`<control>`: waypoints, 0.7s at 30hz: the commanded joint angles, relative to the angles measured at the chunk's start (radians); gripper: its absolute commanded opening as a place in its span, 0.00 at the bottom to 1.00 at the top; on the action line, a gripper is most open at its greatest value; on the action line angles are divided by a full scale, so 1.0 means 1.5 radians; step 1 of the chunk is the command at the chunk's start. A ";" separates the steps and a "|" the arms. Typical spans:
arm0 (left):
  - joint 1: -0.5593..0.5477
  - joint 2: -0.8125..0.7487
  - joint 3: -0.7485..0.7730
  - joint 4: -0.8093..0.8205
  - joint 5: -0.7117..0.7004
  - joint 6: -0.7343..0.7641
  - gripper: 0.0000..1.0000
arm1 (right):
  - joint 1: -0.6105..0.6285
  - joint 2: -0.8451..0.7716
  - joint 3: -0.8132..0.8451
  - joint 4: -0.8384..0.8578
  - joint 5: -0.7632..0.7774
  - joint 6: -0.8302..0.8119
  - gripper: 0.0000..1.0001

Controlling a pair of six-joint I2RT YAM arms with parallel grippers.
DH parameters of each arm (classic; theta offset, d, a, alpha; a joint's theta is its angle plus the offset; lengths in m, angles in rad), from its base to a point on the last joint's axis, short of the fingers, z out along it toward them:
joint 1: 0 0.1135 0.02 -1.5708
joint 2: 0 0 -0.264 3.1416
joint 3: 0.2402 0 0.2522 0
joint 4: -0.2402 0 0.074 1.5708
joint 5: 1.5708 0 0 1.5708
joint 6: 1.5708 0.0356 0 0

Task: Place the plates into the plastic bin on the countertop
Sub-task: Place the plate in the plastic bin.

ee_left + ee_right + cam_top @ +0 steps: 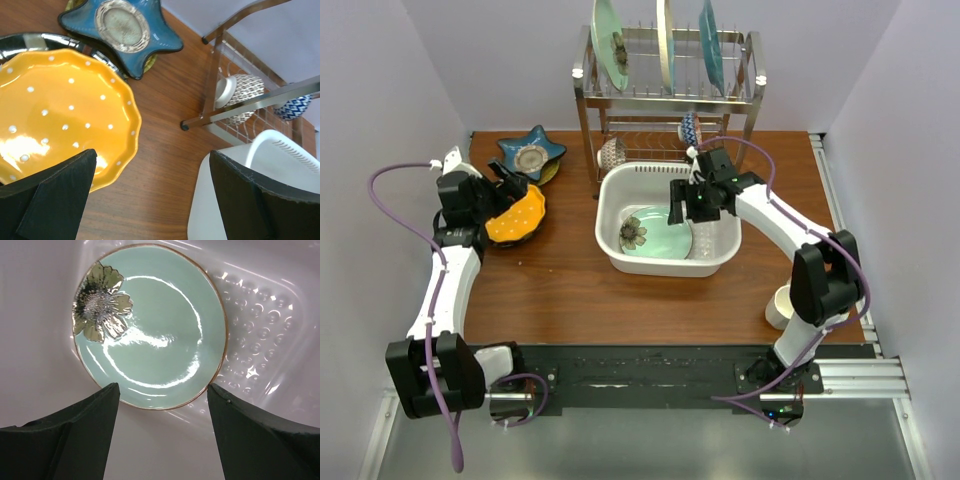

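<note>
A pale green plate (658,240) with a flower print lies flat in the white plastic bin (605,215) on the countertop (560,285). My right gripper (682,208) hangs open and empty over the bin. In the right wrist view the gripper (163,386) is just above the green plate's (150,325) near rim. An orange dotted plate (515,218) rests on a dark plate at the left. A blue star-shaped plate (531,152) sits behind it. My left gripper (152,155) is open and empty, beside the orange plate (55,115) and left of the bin (212,210).
A steel wire rack (665,100) behind the bin holds three big teal and cream plates, with patterned bowls (611,152) on its lower shelf. A white cup (780,305) stands at the right near my right arm. Walls close in on both sides.
</note>
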 commanded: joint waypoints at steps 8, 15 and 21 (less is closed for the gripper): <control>-0.002 0.068 0.064 -0.100 -0.089 0.018 1.00 | 0.015 -0.097 0.030 0.012 -0.003 0.002 0.75; -0.002 0.143 0.114 -0.203 -0.217 0.008 0.99 | 0.066 -0.125 0.050 0.007 0.031 0.007 0.75; 0.004 0.165 0.102 -0.195 -0.219 0.001 0.99 | 0.157 -0.109 0.115 -0.005 0.060 0.013 0.75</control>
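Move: For the left hand, the scalloped yellow plate, stacked on a black bowl, lies about 7 cm ahead, 6 cm to the left and 16 cm below; the blue star dish is some 22 cm ahead, 2 cm left, and the middle of the plastic bin 4 cm ahead, 36 cm right. From the right hand that yellow plate is roughly 43 cm left and 4 cm ahead, 7 cm lower; the green plate already in the bin lies 6 cm left, 2 cm ahead and 9 cm below. The left hand sinks about 9 cm towards the yellow plate while sliding some 5 cm left, its wide-open fingers tipping down by over 20 degrees and turning about 15 degrees counter-clockwise, and it is still clear of the plate at the end. Meanwhile the right hand, already free of the green plate, climbs about 9 cm away from the bin floor with its fingers staying open, then also swings left, 5 cm or so, towards the yellow plate's side while easing back slightly and tipping up a little. ##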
